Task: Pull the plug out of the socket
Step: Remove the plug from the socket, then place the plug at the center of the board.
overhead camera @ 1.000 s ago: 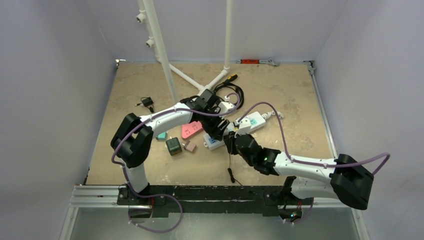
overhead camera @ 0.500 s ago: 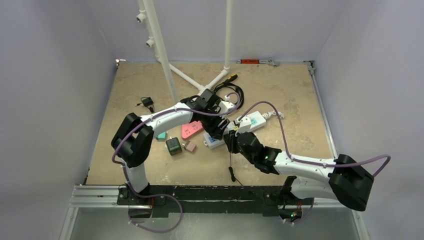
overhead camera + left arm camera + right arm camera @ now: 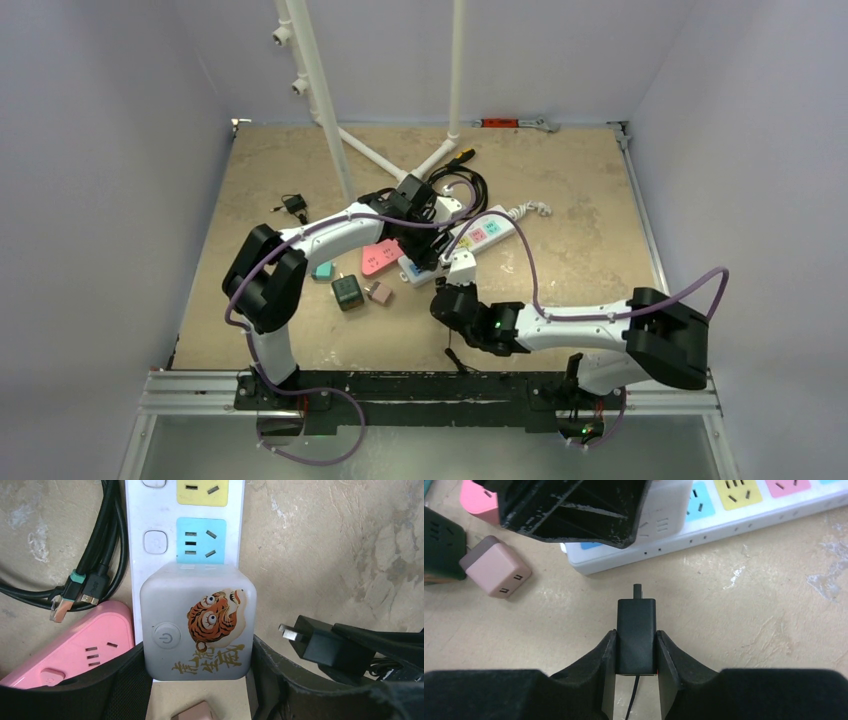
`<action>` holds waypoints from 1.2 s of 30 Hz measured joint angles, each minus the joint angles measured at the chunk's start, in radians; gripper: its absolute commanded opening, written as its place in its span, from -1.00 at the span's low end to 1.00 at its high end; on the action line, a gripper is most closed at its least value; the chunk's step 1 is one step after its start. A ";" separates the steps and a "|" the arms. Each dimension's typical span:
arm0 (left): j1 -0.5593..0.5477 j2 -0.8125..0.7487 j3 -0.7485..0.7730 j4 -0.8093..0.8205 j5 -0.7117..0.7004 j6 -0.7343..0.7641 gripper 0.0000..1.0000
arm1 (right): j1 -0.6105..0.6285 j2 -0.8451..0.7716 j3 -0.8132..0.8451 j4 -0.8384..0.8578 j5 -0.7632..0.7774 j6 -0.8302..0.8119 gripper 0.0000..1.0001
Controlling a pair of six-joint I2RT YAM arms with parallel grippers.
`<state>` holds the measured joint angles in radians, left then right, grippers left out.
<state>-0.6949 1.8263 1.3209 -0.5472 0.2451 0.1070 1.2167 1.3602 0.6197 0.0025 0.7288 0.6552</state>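
Observation:
The black plug [image 3: 636, 630] is clamped between the fingers of my right gripper [image 3: 636, 635], its prongs pointing at the white power strip [image 3: 704, 535] with a short gap of bare table between them. In the left wrist view the plug [image 3: 325, 647] hangs free to the right of the strip [image 3: 135, 530]. My left gripper [image 3: 197, 651] is shut on a grey cube adapter with a tiger print [image 3: 197, 622] that sits on the strip's near end, just below the blue socket [image 3: 201, 540]. From above, the strip [image 3: 470, 238] lies diagonally, with the right gripper [image 3: 452, 292] in front of it.
A pink power strip [image 3: 383, 258], a dark cube [image 3: 347, 291] and a pink cube [image 3: 499, 570] lie left of the strip. Coiled black cables [image 3: 100, 540] run along the strip's left side. White stand poles [image 3: 330, 120] cross the back of the table.
My right gripper has drawn back toward the near edge with the black plug, which now stands apart from the strip. The strip has shifted and shows more fully.

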 measured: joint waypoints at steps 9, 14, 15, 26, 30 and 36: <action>0.001 0.000 0.000 0.003 -0.011 -0.002 -1.00 | -0.001 -0.093 -0.022 -0.024 0.012 0.022 -1.00; 0.000 0.000 0.000 0.003 -0.013 -0.001 -1.00 | -0.031 -0.191 -0.069 0.009 -0.011 0.013 -1.00; 0.000 0.000 0.000 0.003 -0.013 -0.001 -1.00 | -0.042 -0.205 -0.077 0.013 -0.018 0.011 -1.00; 0.001 -0.023 -0.031 0.026 0.029 0.000 0.66 | -0.079 -0.519 -0.153 0.027 -0.108 -0.066 -1.00; 0.001 -0.090 -0.075 0.044 0.055 -0.001 0.89 | -0.079 -0.625 -0.152 0.029 -0.139 -0.109 -1.00; 0.012 -0.257 -0.127 0.140 0.073 -0.011 0.90 | -0.079 -0.622 -0.124 0.031 -0.200 -0.151 -1.00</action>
<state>-0.6830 1.5696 1.1934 -0.4068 0.3180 0.0963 1.1378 0.7383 0.4961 0.0338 0.5289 0.5041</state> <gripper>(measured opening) 0.947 0.328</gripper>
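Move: The left fingers still hold the white cube socket, its middle about 1 cm below that hand point. From the right hand, already holding the freed black plug, the cube lies some 6 cm ahead, 1 cm left and 2 cm lower. From the left hand, the pink socket block is about 11 cm left and level, the small pink adapter 11 cm left and 7 cm back, both roughly 5 cm lower. Right hand lifts the held plug 13 cm; left hand opens off the white cube socket, then rises 7 cm. ##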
